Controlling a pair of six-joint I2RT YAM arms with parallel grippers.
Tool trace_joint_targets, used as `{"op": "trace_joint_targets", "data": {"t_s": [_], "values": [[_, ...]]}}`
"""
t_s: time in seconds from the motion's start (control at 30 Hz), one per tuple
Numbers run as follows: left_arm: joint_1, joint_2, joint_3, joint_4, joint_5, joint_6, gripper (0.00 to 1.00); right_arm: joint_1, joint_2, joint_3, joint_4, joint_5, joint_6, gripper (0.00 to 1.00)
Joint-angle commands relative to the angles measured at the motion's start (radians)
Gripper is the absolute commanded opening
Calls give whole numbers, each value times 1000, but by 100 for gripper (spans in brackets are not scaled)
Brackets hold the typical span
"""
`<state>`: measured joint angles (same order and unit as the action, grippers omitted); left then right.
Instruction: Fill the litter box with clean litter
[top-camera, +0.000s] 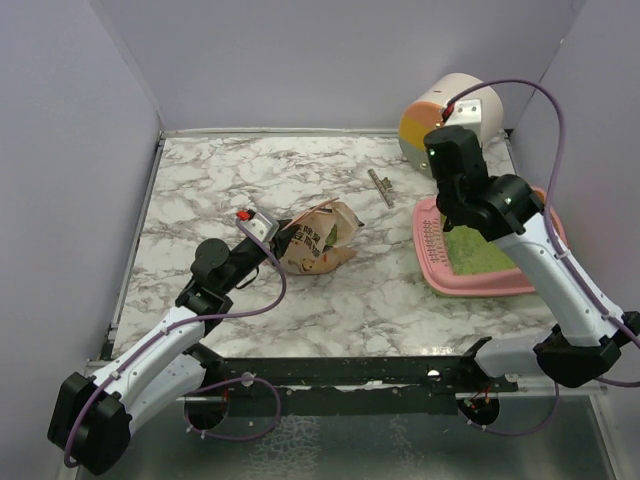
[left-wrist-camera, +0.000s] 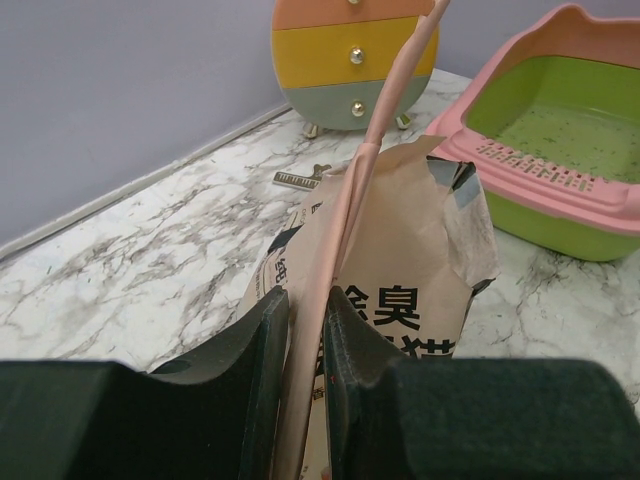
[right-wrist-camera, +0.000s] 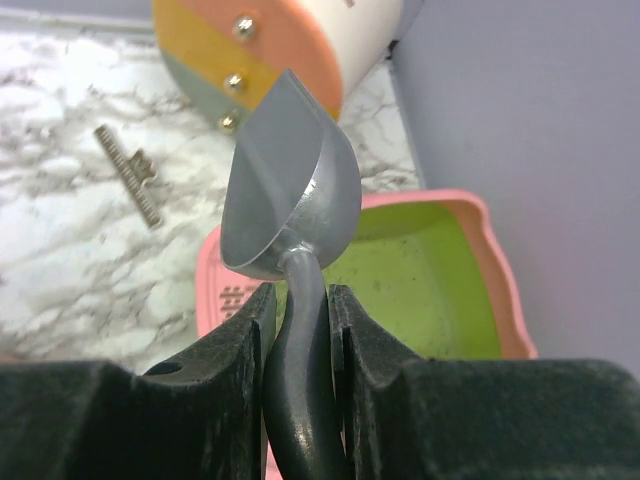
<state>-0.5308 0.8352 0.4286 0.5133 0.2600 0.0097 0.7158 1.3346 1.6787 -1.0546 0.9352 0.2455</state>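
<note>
The pink litter box (top-camera: 436, 268) with its lime-green inside stands at the table's right. A thin speckled layer of clean litter (top-camera: 478, 252) covers its floor (left-wrist-camera: 570, 135). My right gripper (right-wrist-camera: 300, 300) hovers over the box (right-wrist-camera: 480, 215), shut on the handle of a silver scoop (right-wrist-camera: 285, 190) whose bowl points upward; I cannot tell whether it holds litter. The tan paper bag (top-camera: 320, 238) stands upright mid-table. My left gripper (left-wrist-camera: 308, 310) is shut on a pink strip (left-wrist-camera: 385, 130) at the bag's (left-wrist-camera: 410, 240) mouth.
A round cream drum (top-camera: 450, 125) with orange, yellow and grey bands stands at the back right, behind the box. A small metal clip (top-camera: 380, 187) lies on the marble between the bag and the drum. Lilac walls close the table on three sides.
</note>
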Motion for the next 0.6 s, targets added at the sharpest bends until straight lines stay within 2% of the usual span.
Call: {"op": "trace_joint_targets", "data": {"t_s": [0.0, 0.1, 0.23, 0.4, 0.5, 0.57], "values": [[-7, -2, 19, 33, 1, 1, 23, -165, -1, 35, 202, -101, -250, 1], [-8, 1, 20, 32, 9, -1, 23, -251, 2, 60, 246, -180, -273, 1], [-6, 3, 22, 32, 17, 1, 23, -397, 76, 174, 192, -420, -217, 1], [-7, -8, 22, 23, 12, 17, 23, -553, 161, 265, 141, -842, -154, 1], [-7, -10, 22, 21, 10, 23, 23, -685, 190, 258, 130, -1168, -131, 1], [-6, -6, 22, 18, 13, 26, 23, -731, 187, 225, 142, -1322, -130, 1]]}}
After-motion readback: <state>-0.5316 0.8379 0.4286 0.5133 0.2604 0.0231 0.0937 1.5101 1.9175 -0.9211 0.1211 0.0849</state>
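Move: The right hand, holding the empty scoop, is high above the litter box's left part: the box's middle is about 13 cm to its right, 3 cm ahead and 30 cm below. The drawer cabinet stands some 20 cm ahead, 8 cm right and 25 cm lower; the small metal strip lies 15 cm ahead, 11 cm left and 35 cm down. From the left hand the box is roughly 44 cm right, 6 cm ahead and 20 cm below. The right hand carries the empty scoop forward about 10 cm in all, at first veering right by some 6 cm and then running nearly straight ahead, up over the far part of the litter box towards the drawer cabinet, rising slightly and easing down again at the end. In the second half the wrist rolls about 20 degrees, the hand's left side coming up, while the fingers keep their grip on the handle. ##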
